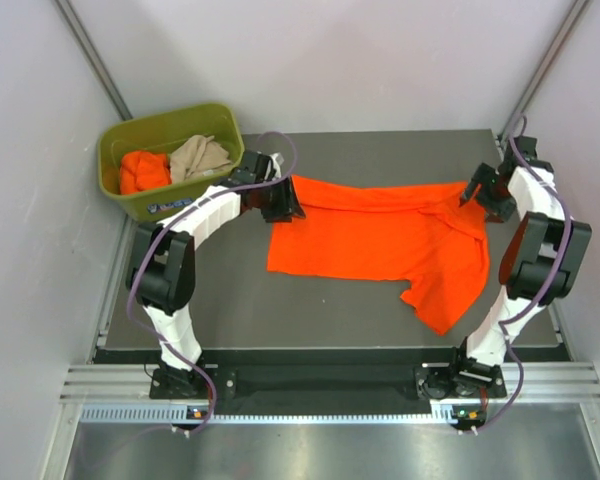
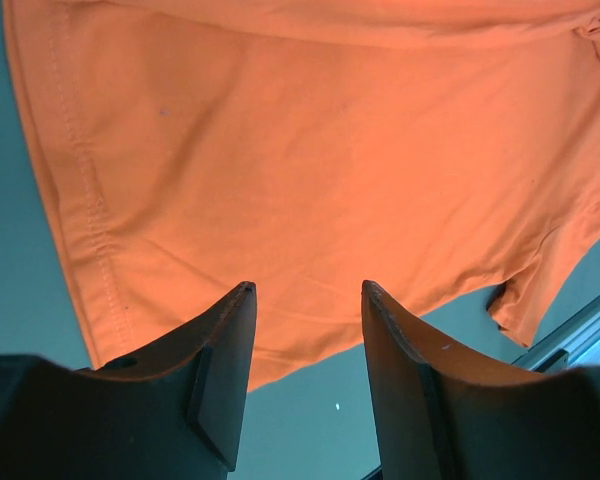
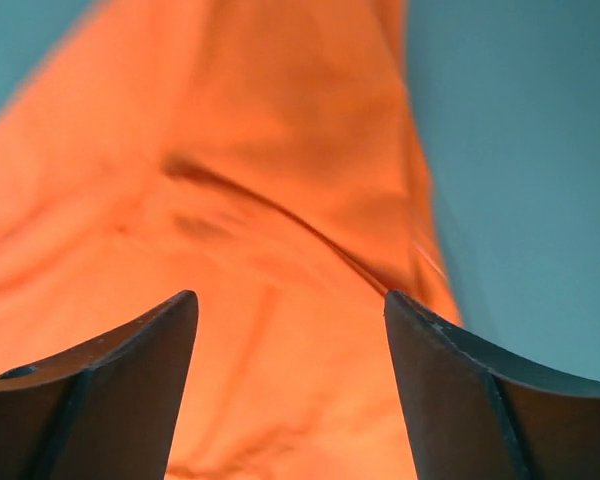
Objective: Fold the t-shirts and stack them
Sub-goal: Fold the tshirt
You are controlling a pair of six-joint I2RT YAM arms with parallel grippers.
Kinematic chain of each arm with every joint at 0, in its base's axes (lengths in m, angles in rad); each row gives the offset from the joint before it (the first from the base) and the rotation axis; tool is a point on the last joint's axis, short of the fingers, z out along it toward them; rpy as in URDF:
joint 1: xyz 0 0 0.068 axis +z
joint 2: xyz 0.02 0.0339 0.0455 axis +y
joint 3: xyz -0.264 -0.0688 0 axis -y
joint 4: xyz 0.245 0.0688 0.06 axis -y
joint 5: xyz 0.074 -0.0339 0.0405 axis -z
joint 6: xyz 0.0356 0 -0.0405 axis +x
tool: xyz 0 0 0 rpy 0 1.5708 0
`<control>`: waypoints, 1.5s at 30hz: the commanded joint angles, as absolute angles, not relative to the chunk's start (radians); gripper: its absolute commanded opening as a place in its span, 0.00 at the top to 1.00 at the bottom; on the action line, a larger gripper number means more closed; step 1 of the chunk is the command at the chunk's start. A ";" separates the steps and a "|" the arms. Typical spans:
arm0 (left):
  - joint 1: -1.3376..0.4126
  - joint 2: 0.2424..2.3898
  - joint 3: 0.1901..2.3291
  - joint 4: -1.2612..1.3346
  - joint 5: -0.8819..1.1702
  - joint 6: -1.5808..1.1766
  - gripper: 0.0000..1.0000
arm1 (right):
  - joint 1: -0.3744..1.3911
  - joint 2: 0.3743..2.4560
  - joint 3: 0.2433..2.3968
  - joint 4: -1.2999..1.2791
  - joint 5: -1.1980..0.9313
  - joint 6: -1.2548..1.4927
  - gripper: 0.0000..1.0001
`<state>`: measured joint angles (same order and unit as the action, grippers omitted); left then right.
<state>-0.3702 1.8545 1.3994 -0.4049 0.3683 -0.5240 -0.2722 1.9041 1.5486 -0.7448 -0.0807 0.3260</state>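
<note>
One bright orange t-shirt (image 1: pixel 380 240) lies spread on the dark table, a sleeve hanging toward the near right. My left gripper (image 1: pixel 288 203) hovers at the shirt's far left corner. In the left wrist view it (image 2: pixel 305 288) is open, with only the hem of the t-shirt (image 2: pixel 310 170) and bare table showing between its fingers. My right gripper (image 1: pixel 470 195) is at the far right corner. In the right wrist view it (image 3: pixel 290 297) stands wide open above the rumpled, blurred orange cloth (image 3: pixel 270 220), gripping nothing. Another orange t-shirt (image 1: pixel 143 171) and a beige t-shirt (image 1: pixel 200 156) lie bunched in the bin.
The olive-green bin (image 1: pixel 216 118) stands at the table's far left corner, just behind the left arm. Grey walls close in on both sides and the back. The table's (image 1: pixel 330 320) near strip lies in front of the shirt.
</note>
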 commanded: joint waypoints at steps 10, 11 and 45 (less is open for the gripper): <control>-0.325 1.848 1.417 -0.428 0.445 -0.528 0.50 | -0.316 1.896 1.491 -0.721 -0.133 0.170 0.28; -0.325 1.845 1.422 -0.440 0.442 -0.525 0.50 | -0.316 1.911 1.494 -0.722 -0.144 0.172 0.32; -0.267 1.870 1.508 -0.405 0.449 -0.610 0.50 | -0.255 1.660 1.205 -0.704 0.083 0.141 1.00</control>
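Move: Nearly under the right hand lies the t-shirt's right-side fold, where the slanting sleeve edge meets the outer edge, about 3 cm back, 1 cm left and 6 cm below. The shirt's far right corner is some 5 cm ahead and 2 cm to the right of the hand. The near sleeve end lies roughly 30 cm back and 10 cm left. From the left hand the right-side fold is about 43 cm to the right, 2 cm back and 8 cm down. Easing back about 3 cm and slightly right, the right hand then sinks some 6 cm while edging left, shuts its fingers and pinches the right-side fold; it rises about 4 cm and draws back towards the base, still gripping. The left hand, half open over the shirt's left end, drifts 3 cm left, a little forward and up, holding nothing. ##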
